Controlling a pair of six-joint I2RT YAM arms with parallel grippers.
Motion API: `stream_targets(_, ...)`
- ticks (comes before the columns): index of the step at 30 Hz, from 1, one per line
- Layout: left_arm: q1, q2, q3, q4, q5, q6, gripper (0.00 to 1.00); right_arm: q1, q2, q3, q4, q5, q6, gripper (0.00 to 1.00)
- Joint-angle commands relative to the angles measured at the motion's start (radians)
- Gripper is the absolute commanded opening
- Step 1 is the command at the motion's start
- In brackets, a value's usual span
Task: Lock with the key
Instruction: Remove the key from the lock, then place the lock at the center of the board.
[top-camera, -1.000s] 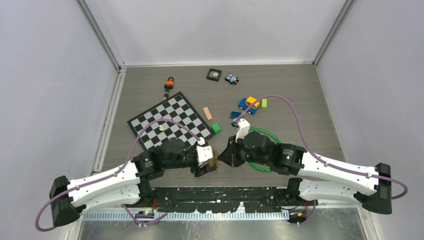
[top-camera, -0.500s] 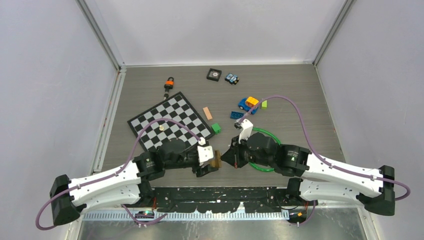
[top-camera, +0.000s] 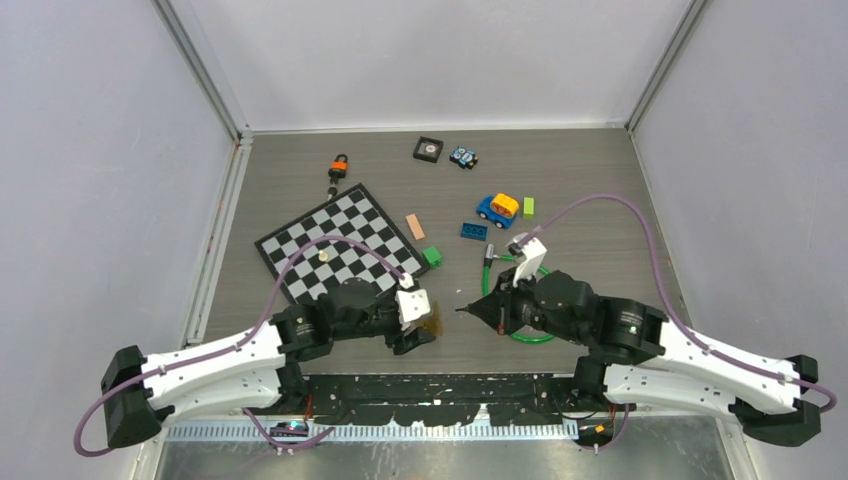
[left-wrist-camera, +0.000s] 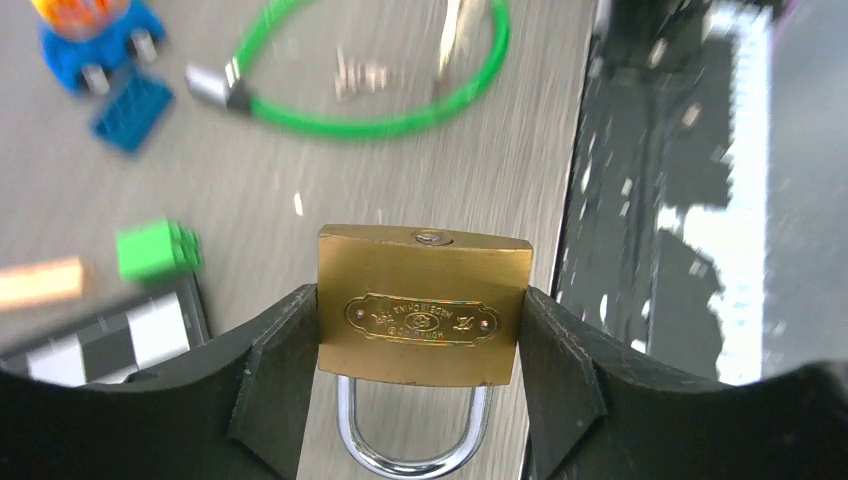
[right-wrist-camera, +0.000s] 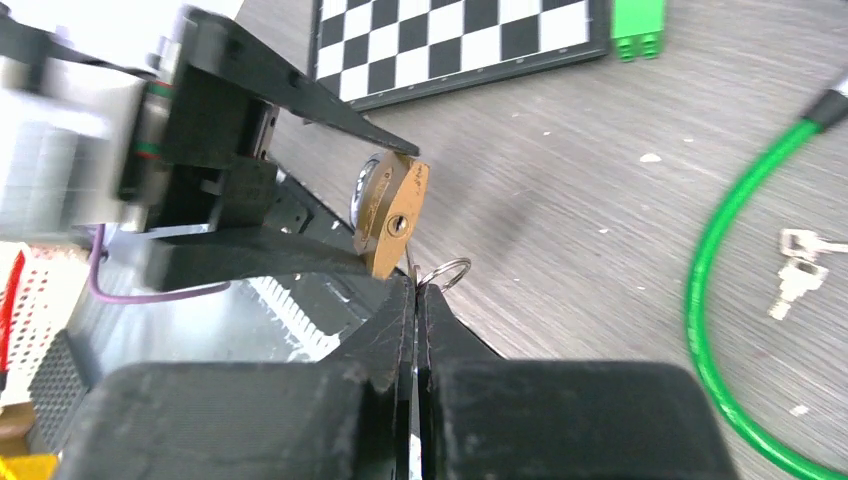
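Observation:
My left gripper is shut on a brass padlock, one finger on each side of its body. Its steel shackle points back toward the wrist and its keyhole end faces outward. In the top view the padlock hangs near the table's front edge. My right gripper is shut on a small key, whose ring sticks out beside the fingertips. The key tip sits just below and short of the padlock's keyhole. In the top view the right gripper is a small gap to the right of the padlock.
A green cable lock with loose keys lies under the right arm. A chessboard, a green block, a wooden block, a blue brick, a toy car and an orange padlock lie further back.
My right arm has pulled back to the right with the key, opening a gap from the padlock. The left gripper has stayed almost still with the padlock.

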Motion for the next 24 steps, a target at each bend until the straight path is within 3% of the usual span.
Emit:
stream_targets(1, 0.013, 0.041, 0.012, -0.151, -0.061, -0.010, 0.00, -0.010, -0.083, 0.018, -0.114, 0.114, -0.035, 0.01)
stream_targets(8, 0.012, 0.024, 0.004, -0.151, -0.089, -0.018, 0.00, -0.010, -0.135, 0.003, -0.173, 0.136, -0.029, 0.01)
stream_targets(12, 0.012, 0.058, 0.014, -0.140, -0.111, -0.067, 0.00, -0.010, -0.089, -0.026, -0.173, 0.156, 0.000, 0.01)
stream_targets(14, 0.012, 0.092, 0.024, -0.131, -0.143, -0.107, 0.00, -0.011, -0.036, -0.036, -0.172, 0.171, 0.036, 0.01)
stream_targets(17, 0.012, 0.140, 0.029, -0.080, -0.135, -0.161, 0.00, -0.033, 0.094, -0.038, -0.144, 0.055, 0.067, 0.03)
stream_targets(24, 0.010, 0.224, -0.001, 0.076, -0.136, -0.229, 0.00, -0.115, 0.325, -0.088, 0.055, -0.089, 0.135, 0.08)
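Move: The right gripper holds the key, already out of the padlock, above bare table some 22 cm straight below. The padlock, in the left gripper, is about 8 cm to its left, 1 cm back and 5 cm lower. Two loose keys lie on the table around 11 cm ahead of the right gripper and 9 cm to its right. Bare table lies some 17 cm straight below the left gripper; the green block is about 20 cm ahead of it on that table. Draw the right gripper with the key about 4.5 cm to the right, away from the padlock, then sink some 11 cm towards the table, easing back left and tipping the fingers down about 25 degrees. Meanwhile lower the left gripper some 10 cm, shifting left early and tipping its fingers down; keep both holds. ##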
